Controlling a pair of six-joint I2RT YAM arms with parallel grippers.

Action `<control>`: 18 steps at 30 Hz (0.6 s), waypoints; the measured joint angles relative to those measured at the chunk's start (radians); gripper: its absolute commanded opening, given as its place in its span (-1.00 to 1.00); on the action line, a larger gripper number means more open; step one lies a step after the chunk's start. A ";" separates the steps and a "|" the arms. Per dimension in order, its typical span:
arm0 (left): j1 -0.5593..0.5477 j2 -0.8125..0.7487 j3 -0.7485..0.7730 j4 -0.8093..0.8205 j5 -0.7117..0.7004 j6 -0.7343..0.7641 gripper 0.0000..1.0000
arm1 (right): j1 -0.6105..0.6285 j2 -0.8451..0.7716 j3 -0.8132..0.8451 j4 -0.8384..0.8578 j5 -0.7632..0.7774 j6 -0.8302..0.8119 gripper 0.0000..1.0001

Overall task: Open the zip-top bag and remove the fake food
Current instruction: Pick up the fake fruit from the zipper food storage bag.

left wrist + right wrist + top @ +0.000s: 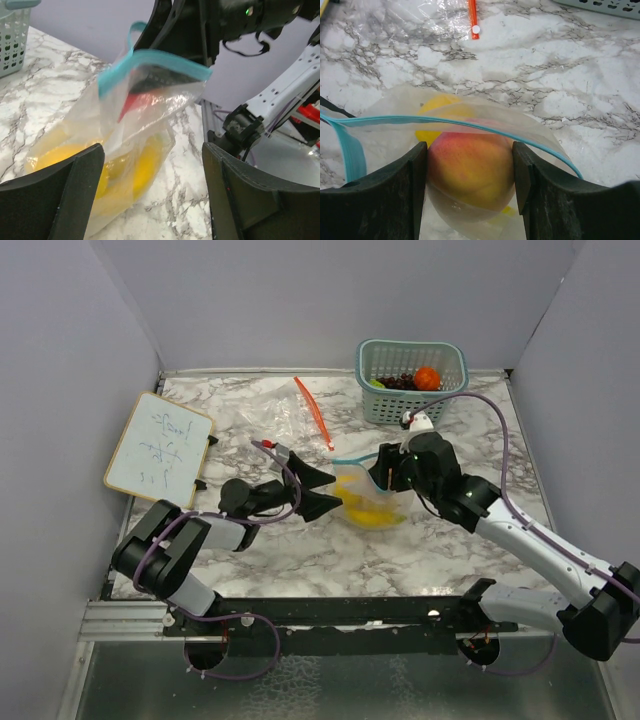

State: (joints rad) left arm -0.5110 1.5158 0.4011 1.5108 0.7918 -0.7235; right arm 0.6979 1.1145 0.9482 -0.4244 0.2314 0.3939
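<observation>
The zip-top bag (362, 498) with a teal zip strip stands open mid-table. Held between my right gripper's (470, 172) fingers is the pink-yellow peach (470, 162), at the bag's mouth just behind the teal rim (420, 120). A yellow fruit (436, 107) lies deeper in the bag. My left gripper (152, 192) stands wide open beside the bag (145, 95), its left finger (75, 195) against the film. Nothing is between the jaws but the bag's edge, with yellow fruit (142, 167) showing through. In the top view the left gripper (318, 490) faces the right gripper (385, 472).
A teal mesh basket (450, 365) at the back right holds an orange (427, 377), dark grapes (402, 382) and a lime (377, 383). A second clear bag with an orange-red zip (312, 410) lies flat behind. A small whiteboard (158, 448) lies at the left.
</observation>
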 measured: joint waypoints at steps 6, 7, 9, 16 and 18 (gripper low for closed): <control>-0.046 0.072 -0.023 0.016 -0.021 0.006 0.09 | -0.006 0.018 0.002 0.006 -0.002 -0.005 -0.31; -0.053 0.079 -0.024 0.017 -0.022 0.004 0.11 | -0.006 0.024 -0.002 0.009 -0.005 -0.005 -0.32; -0.063 0.088 -0.029 0.022 -0.024 -0.003 0.22 | -0.008 0.029 -0.008 0.011 -0.009 -0.005 -0.32; -0.113 0.106 -0.035 0.022 -0.055 -0.006 0.01 | -0.019 0.038 -0.011 0.036 -0.031 -0.001 -0.32; -0.161 0.128 -0.030 0.020 -0.087 0.000 -0.12 | -0.022 0.050 -0.011 0.047 -0.047 0.004 -0.33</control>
State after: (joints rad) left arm -0.6720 1.6440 0.3714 1.5311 0.7044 -0.7231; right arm 0.6762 1.1641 0.9375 -0.3779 0.1848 0.3977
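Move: The lower part of the zip-top bag, with the yellow fruit inside, hangs about 11 cm to the left gripper's right, level with it fore and aft and some 12 cm lower. The peach, already in the right fingers inside the bag mouth, is about 14 cm right of the left gripper, 4 cm farther out and 4 cm lower. The emptied red-zip bag lies 22 cm ahead, 10 cm left and 20 cm below. From the right gripper, the yellow fruit lies 4 cm back, 4 cm left and 10 cm below. Bring the left gripper down about 4.5 cm beside the hanging bag while easing it some 3.5 cm right and 3 cm back, towards the part holding the yellow fruit, closing the wide-open fingers to about half. Keep the right fingers' grip on the peach inside the bag and let that hand sink only about a centimetre. ##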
